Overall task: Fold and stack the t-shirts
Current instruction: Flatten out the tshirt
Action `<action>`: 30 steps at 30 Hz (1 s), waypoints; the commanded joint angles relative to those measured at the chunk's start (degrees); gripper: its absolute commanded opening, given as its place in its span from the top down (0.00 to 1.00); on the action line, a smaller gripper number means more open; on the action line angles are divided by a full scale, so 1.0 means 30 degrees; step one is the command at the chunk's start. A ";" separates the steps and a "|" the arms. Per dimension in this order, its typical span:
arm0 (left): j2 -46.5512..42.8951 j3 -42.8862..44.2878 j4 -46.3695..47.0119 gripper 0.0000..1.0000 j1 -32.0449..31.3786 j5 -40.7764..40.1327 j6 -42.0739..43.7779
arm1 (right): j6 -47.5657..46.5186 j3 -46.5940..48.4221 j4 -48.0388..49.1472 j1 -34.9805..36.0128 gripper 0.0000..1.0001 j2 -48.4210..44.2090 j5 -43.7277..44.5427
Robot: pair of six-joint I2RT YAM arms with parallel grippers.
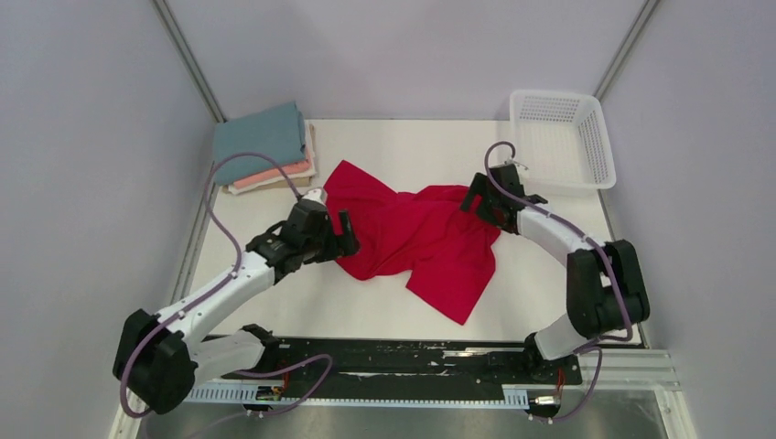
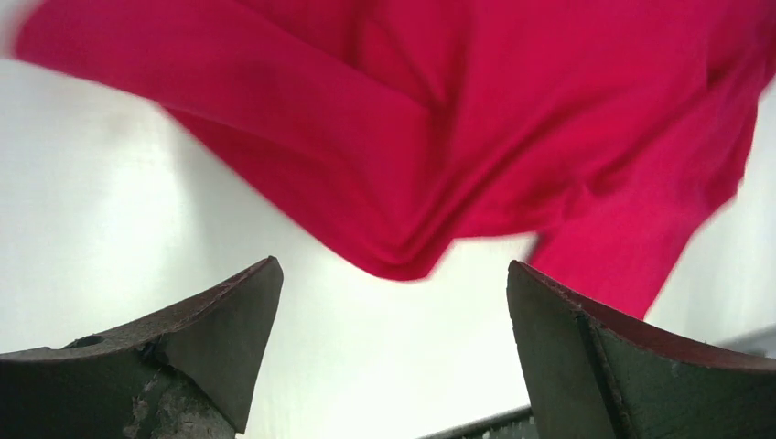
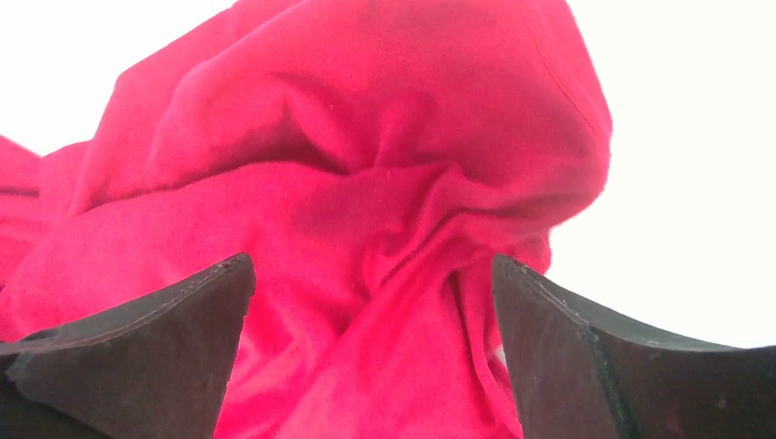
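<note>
A crimson-red t-shirt (image 1: 412, 240) lies rumpled and unfolded in the middle of the white table. My left gripper (image 1: 346, 234) is open at the shirt's left edge; in the left wrist view (image 2: 393, 274) its fingers stand wide apart over bare table with the shirt's hem (image 2: 403, 265) just ahead. My right gripper (image 1: 478, 196) is open at the shirt's right end; in the right wrist view (image 3: 371, 274) bunched red cloth (image 3: 366, 183) lies between the spread fingers. A folded stack sits at the back left: teal-blue shirt (image 1: 261, 135) on top, salmon-pink (image 1: 274, 175) and cream (image 1: 271, 184) below.
A white plastic mesh basket (image 1: 560, 137) stands at the back right corner. Grey walls close in the table on the left, back and right. A black rail (image 1: 393, 361) with the arm bases runs along the near edge.
</note>
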 commanded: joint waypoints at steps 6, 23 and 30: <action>-0.2774 -0.3209 -0.2308 0.00 0.5347 -0.3361 -0.2721 | -0.0311 -0.4090 -0.1361 0.1489 0.00 -0.7398 0.0758; 0.5562 0.1242 0.0777 0.26 0.5442 -0.3741 -0.1465 | -0.0216 -0.7828 -0.2253 0.3070 0.00 -1.1776 -0.1872; 0.9590 0.4371 -0.0172 0.27 0.5512 -0.4359 -0.0740 | -0.0041 -0.8082 -0.2518 0.3113 0.00 -1.2229 -0.1983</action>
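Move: The left hand hangs open over the t-shirt's near-left edge. The piece of left edge it goes for lies about 9 cm ahead, 7 cm to its left and 8 cm below, with the folded stack about 28 cm ahead and 26 cm left of this hand. From the open right hand, the t-shirt's near flap is about 18 cm back, 4 cm left and 5 cm below, while the white basket lies roughly 18 cm ahead and 23 cm right. The left hand swings some 12 cm left, out past the t-shirt's left edge, turning about 25 degrees counter-clockwise, sinks close to the table slightly back of where it began, then slides forward about 10 cm low along that edge, its fingers closing by a quarter and its right-hand finger coming against the cloth. Meanwhile the right hand, wide open and holding nothing, draws back about 14 cm over the t-shirt towards the near flap, arching up 4 to 5 cm and partly down again while turning slightly counter-clockwise, and stays above the cloth. ##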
